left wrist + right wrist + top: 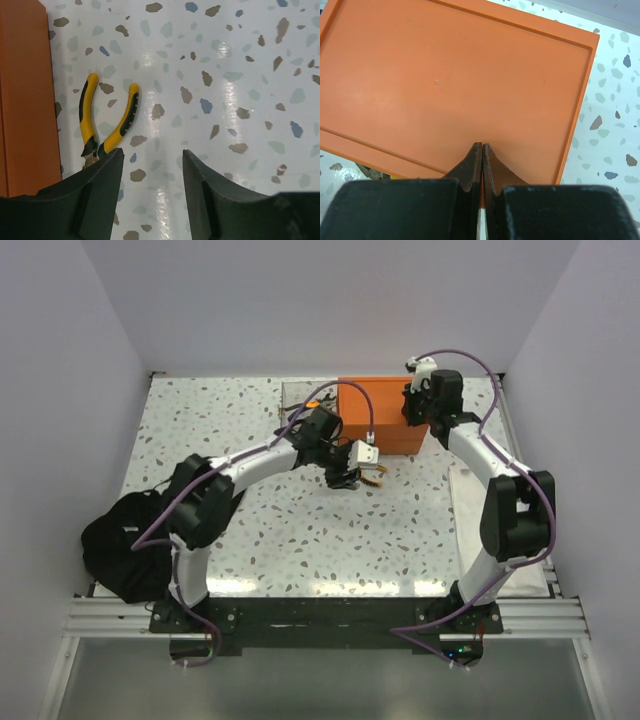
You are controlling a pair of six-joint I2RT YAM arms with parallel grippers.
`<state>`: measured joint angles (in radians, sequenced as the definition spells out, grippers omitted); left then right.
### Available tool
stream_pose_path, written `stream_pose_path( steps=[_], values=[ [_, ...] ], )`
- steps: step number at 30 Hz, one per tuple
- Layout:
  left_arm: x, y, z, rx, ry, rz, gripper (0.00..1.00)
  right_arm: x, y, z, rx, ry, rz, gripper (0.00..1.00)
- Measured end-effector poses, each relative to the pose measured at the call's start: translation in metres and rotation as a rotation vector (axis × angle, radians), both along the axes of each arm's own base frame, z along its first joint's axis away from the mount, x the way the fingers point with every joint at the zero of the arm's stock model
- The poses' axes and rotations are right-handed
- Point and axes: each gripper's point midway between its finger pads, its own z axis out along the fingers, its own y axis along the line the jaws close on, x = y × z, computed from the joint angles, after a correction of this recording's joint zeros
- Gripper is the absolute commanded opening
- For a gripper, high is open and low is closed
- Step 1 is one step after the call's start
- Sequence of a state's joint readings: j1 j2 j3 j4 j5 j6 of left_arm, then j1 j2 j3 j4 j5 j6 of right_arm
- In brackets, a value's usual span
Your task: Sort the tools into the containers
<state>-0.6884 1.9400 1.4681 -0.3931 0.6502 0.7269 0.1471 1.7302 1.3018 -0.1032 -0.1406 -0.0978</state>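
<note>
Pliers (107,117) with yellow-orange and black handles lie flat on the speckled table beside the orange box (25,100), handles spread. My left gripper (152,155) is open with nothing between its fingers; its left finger tip is just over the pliers' head. In the top view the left gripper (350,478) is in front of the orange box (375,415), with the pliers (376,476) to its right. My right gripper (482,145) is shut and empty over the box's closed lid (460,75); in the top view the right gripper (415,405) is at the box's right end.
A floppy black bag (125,545) slumps at the table's left edge by the left arm's base. A small clear box (298,395) stands left of the orange box at the back. A flat white sheet (465,502) lies under the right arm.
</note>
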Motion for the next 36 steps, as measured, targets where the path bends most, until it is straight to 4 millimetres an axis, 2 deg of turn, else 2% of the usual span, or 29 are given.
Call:
stream_pose_path(
  steps=[6, 12, 18, 20, 21, 24, 27, 31, 33, 36],
  values=[
    [0.028, -0.026, -0.040, 0.016, 0.012, -0.009, 0.56, 0.008, -0.001, 0.000, -0.003, 0.001, -0.001, 0.00],
    [0.049, -0.046, -0.059, 0.013, 0.007, -0.012, 0.56, 0.018, 0.000, 0.001, -0.007, -0.004, -0.001, 0.00],
    [0.046, -0.047, -0.083, 0.040, 0.051, -0.030, 0.50, 0.018, 0.000, 0.001, -0.007, -0.003, -0.001, 0.00],
    [0.042, -0.045, -0.084, 0.047, 0.065, -0.042, 0.40, 0.018, 0.000, 0.001, -0.007, -0.003, -0.001, 0.00],
    [0.038, -0.043, -0.085, 0.052, 0.074, -0.053, 0.28, 0.018, 0.000, 0.000, -0.006, -0.003, -0.001, 0.00],
    [0.027, -0.036, -0.087, 0.073, 0.101, -0.078, 0.11, 0.018, 0.000, 0.000, -0.006, -0.002, -0.001, 0.00],
    [0.012, -0.022, -0.087, 0.107, 0.136, -0.084, 0.00, 0.020, 0.000, 0.000, -0.006, -0.006, -0.002, 0.00],
    [-0.014, 0.010, -0.086, 0.156, 0.194, -0.066, 0.00, 0.020, 0.000, 0.001, -0.006, -0.007, -0.002, 0.00],
    [-0.034, 0.038, -0.081, 0.200, 0.252, -0.043, 0.00, 0.020, 0.000, 0.001, -0.006, -0.007, -0.002, 0.00],
    [-0.044, 0.060, -0.052, 0.200, 0.278, -0.007, 0.00, 0.020, 0.000, 0.001, -0.006, -0.007, -0.001, 0.00]
  ],
)
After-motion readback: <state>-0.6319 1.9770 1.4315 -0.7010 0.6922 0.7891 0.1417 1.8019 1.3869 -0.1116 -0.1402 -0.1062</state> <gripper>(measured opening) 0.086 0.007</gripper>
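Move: In front of the left hand lie the yellow-handled pliers, about 5 cm ahead, 5 cm to its right and 10 cm below, handle ends pointing right. Beyond them the orange box has its middle roughly 19 cm ahead and 9 cm right of the left hand; the open drawer with the sorted pliers sits some 20 cm ahead and 11 cm left. From the right hand the loose pliers are about 9 cm back, 12 cm left and 15 cm below. Reaching down towards the yellow-handled pliers, the half-open left hand goes about 5 cm forward and 5 cm right while sinking, then draws back as the fingers close and pinch one handle near its end. The hand carries on some 10 cm left and as far back, tipping its fingers steeper by roughly 20 degrees and rising a little at the end. The closed right hand shifts 2 cm forward at the orange box's lid. ##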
